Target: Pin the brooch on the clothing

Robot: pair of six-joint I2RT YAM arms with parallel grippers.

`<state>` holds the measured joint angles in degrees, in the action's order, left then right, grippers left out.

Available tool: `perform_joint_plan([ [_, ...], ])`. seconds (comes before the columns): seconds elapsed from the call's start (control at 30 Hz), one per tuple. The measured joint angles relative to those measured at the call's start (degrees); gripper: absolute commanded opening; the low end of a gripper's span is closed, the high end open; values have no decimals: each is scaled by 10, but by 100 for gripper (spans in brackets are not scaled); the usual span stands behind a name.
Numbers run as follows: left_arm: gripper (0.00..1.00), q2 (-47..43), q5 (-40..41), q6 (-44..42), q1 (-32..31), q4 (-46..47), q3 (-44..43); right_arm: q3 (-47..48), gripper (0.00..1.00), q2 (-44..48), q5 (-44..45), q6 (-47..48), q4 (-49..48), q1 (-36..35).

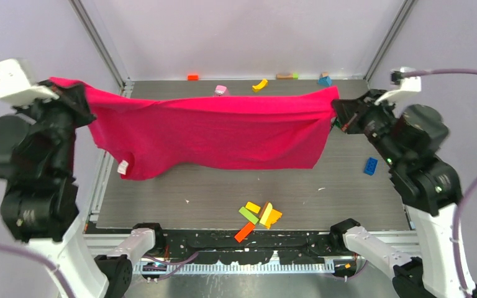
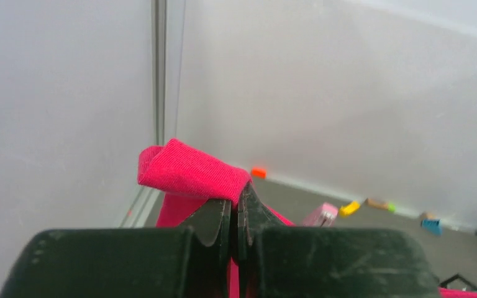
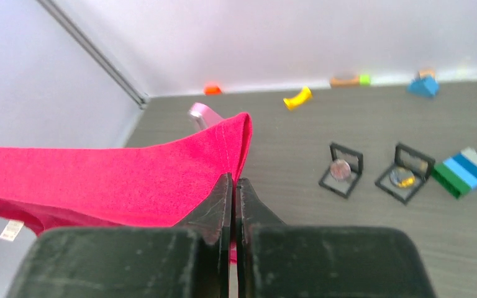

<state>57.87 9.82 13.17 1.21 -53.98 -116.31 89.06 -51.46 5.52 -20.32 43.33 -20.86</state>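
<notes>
The clothing, a crimson-pink T-shirt, hangs stretched in the air between both arms above the table. My left gripper is shut on its left end; in the left wrist view a fold of the cloth curls over the closed jaws of this gripper. My right gripper is shut on the right end, and the cloth runs leftward from that gripper. Two small black frames on the table each hold a round brooch-like piece, one pinkish and one golden. The top view hides both frames.
A cluster of coloured blocks lies near the table's front edge, and a blue brick lies at the right. Small toys line the back wall: orange, pink, yellow, blue. A blue-green-white brick sits beside the frames.
</notes>
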Motion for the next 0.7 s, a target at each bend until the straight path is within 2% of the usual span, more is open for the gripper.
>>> perform_joint_plan([
  [0.2,0,-11,-12,-30,-2,-5,-149,69,1,43,-57,30,9,0],
  [0.43,0,-8,-26,-44,-22,-8,-254,149,1,65,-77,61,22,0],
  [0.57,0,4,-38,-45,-24,-7,-274,164,1,65,-61,62,22,0],
  [0.7,0,15,-41,-48,-25,7,-236,125,1,65,-29,62,3,0],
])
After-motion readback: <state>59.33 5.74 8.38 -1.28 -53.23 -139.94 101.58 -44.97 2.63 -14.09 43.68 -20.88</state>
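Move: Both hands pinch the clothing's top corners, its middle hanging about 27 cm right of the left hand and some 13 cm below. The open middle of the table lies some 24 cm ahead, 32 cm right and 55 cm below the left hand; from the right hand about 21 cm ahead, 21 cm left and 45 cm down. From the right hand, the pink metronome stands 35 cm ahead, 30 cm left; the toy blocks, 4 cm back, 17 cm left. Still pinching one corner each, both hands swing the clothing up and back towards their bases, the left about 13 cm back and 12 cm up, the right about 10 cm back and 11 cm up, with fingertips tilting up some 20 to 25 degrees. Right at the end both turn round, easing 2 to 3 cm forward and starting to sink. ##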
